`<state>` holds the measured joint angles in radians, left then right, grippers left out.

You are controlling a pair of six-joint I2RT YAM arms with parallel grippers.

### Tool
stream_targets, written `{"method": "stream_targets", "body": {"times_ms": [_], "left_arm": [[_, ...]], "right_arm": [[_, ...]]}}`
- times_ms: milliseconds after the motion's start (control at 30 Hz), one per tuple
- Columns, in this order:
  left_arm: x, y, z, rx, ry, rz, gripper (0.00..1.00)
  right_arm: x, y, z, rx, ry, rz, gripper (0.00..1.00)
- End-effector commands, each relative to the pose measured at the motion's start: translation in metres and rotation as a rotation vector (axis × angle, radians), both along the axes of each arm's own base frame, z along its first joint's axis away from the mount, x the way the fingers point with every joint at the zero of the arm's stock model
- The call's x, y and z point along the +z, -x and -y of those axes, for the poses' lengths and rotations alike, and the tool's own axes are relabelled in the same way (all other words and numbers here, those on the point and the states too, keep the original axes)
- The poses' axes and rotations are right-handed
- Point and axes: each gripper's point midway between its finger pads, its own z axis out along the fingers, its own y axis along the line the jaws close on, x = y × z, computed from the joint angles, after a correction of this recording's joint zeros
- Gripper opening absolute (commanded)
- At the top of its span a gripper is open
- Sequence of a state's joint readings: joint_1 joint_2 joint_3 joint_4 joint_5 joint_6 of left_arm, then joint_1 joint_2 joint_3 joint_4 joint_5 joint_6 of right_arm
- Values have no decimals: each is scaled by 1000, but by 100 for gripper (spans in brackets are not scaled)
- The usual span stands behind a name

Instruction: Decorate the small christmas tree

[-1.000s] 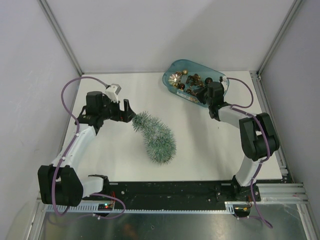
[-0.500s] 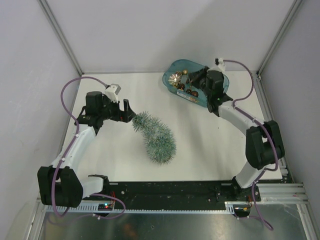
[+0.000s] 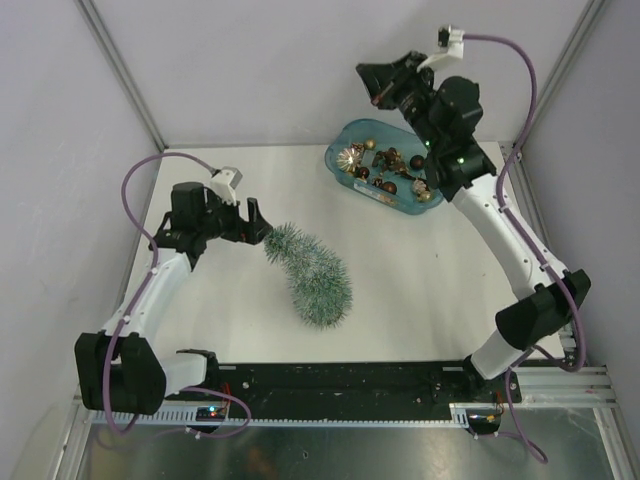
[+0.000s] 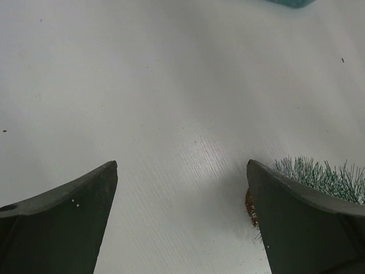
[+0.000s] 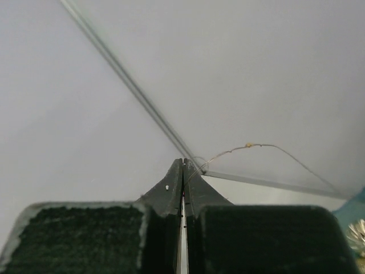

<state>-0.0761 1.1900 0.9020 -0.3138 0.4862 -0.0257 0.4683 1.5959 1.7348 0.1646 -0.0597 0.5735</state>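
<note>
The small christmas tree lies on its side mid-table, frosted green, with its narrow end toward my left gripper. That gripper stands open and holds nothing. In the left wrist view the tree's bristles and a brown bit show just outside the right finger. My right gripper is raised high over the far end of the table, above the teal tray. In the right wrist view its jaws are shut. A thin wire with a small bead trails from the tips toward the tray's edge.
The teal tray holds several gold and brown ornaments at the back right. Enclosure walls and metal posts ring the white table. A corner of the tray shows at the top of the left wrist view.
My right arm has lifted from inside the tray, up and back toward the rear wall, jaws staying shut. The left arm and the tree have not moved.
</note>
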Motion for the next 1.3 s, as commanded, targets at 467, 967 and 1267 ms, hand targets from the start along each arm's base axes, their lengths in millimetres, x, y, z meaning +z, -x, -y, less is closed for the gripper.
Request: {"method": "stream_targets", "body": {"times_ms": [467, 967, 1267], "left_arm": [[99, -117, 103, -333, 79, 355, 100], [110, -108, 223, -818, 228, 540, 100], [112, -167, 236, -668, 258, 605, 100]], "right_arm": [[143, 93, -26, 472, -56, 201, 0], [139, 110, -38, 642, -97, 222, 0], [154, 140, -33, 692, -86, 299, 0]]}}
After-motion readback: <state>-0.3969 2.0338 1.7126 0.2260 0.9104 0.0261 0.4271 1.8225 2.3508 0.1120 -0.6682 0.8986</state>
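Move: Over the table's left side, the left hand is empty; the ornament bin's middle lies some 26 cm ahead, 36 cm right and 13 cm lower. The gold starburst in it is about 27 cm ahead and 24 cm right, equally low; the tree stands roughly 10 cm back and 15 cm right, its middle about level. From the high right hand, the tree is some 22 cm back, 9 cm left and 33 cm lower; the bin 16 cm ahead, 11 cm right, 46 cm below. Swinging in towards the ornament bin with open fingers, the left hand first goes forward, right and up, then mostly right, ending about 24 cm right and 14 cm forward, its fingers turned some 40 degrees clockwise and tipped up towards level. The right hand, still pinching a thin gold wire, rises about 13 cm, draws back 10 cm and a little left, and turns counter-clockwise. ##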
